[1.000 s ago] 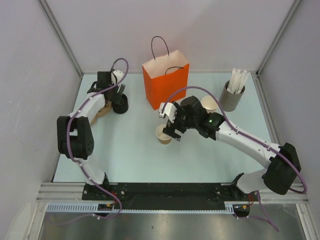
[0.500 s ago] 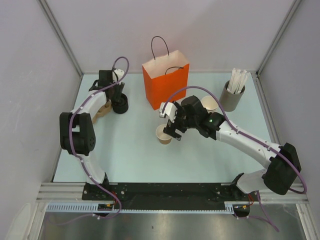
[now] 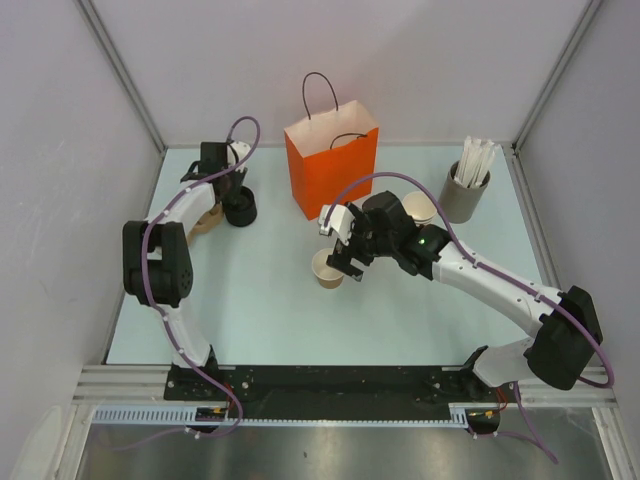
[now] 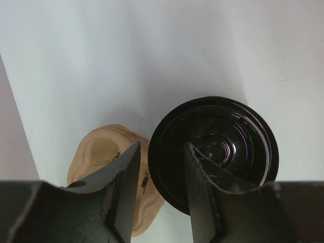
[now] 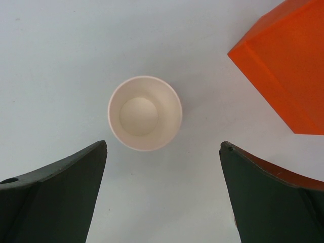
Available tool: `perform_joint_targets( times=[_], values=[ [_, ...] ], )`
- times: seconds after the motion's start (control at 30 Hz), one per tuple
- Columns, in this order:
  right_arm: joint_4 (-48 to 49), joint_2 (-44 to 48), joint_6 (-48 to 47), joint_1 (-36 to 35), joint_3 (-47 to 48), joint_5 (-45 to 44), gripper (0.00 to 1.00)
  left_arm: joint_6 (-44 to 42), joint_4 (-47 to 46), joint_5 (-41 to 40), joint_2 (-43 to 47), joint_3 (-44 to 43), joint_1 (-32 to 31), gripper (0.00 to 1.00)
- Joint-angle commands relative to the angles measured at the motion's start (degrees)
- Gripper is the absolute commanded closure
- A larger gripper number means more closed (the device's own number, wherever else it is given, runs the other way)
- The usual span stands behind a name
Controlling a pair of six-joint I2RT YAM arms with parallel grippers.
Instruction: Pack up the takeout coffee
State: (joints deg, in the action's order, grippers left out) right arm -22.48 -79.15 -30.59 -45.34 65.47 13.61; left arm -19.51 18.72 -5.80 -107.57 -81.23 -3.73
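Note:
The tan paper cup (image 3: 326,270) stands upright and empty mid-table, its pale inside facing up in the right wrist view (image 5: 145,113). My right gripper (image 3: 344,262) (image 5: 164,146) hangs over it, open wide, and the cup lies just ahead of the fingertips, not between them. The black lid (image 3: 240,210) (image 4: 217,147) lies at the back left. My left gripper (image 3: 231,190) (image 4: 162,147) straddles the lid's left rim, one finger inside the rim and one outside. Its jaws are partly open, with small gaps still showing.
An orange paper bag (image 3: 330,165) (image 5: 283,66) with handles stands open at the back centre. A tan moulded piece (image 3: 205,220) (image 4: 101,152) lies against the lid's left side. A stack of tan cups (image 3: 420,210) and a grey cylinder of white sticks (image 3: 464,190) stand at the back right.
The left gripper's jaws have narrowed around the lid's rim and the left arm has shifted slightly. The right arm and the cup have not moved.

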Motion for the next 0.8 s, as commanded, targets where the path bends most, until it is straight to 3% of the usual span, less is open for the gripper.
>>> perform_joint_targets(
  times=[0.0,0.4,0.63,0.77],
  values=[
    [0.5,2.1,-0.6,0.3,-0.2,0.6,0.02,0.6,-0.3,0.0,-0.3,-2.2,-0.1,0.57],
    [0.6,2.3,-0.7,0.3,-0.3,0.5,0.02,0.8,-0.2,-0.1,0.3,-2.1,-0.1,0.67],
    [0.7,2.4,-0.8,0.3,-0.4,0.4,0.02,0.9,0.1,-0.3,0.5,-2.0,-0.1,0.81],
    [0.7,2.3,-0.9,0.3,-0.5,0.4,0.02,0.9,0.2,-0.7,1.0,-2.0,0.0,0.83]
  ],
)
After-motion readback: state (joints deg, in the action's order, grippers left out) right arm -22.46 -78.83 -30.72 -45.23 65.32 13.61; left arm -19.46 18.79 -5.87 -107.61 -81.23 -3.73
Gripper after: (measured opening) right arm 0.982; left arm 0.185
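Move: The top lid of the black stack has its middle about 4 cm right of the left hand and 1 cm back, at fingertip height, with its left rim already between the open fingers. The cup carrier lies some 11 cm left of this hand and 5 cm back, a little lower. The paper bag is about 29 cm right and 8 cm ahead, and the single cup 27 cm right and 18 cm back. From the right hand, the lid is roughly 28 cm left, 21 cm ahead and 9 cm below. The left hand holds its place over the left side of the black lid stack, wrist unturned and fingers still slanting forward and down, while its gripper closes steadily from just under half open to about a fifth, drawing the tips together by some 2 cm. One fingertip comes in against the outside of the top lid's left rim while the other stays inside the lid, so that they pinch the rim between them with no lift yet. ##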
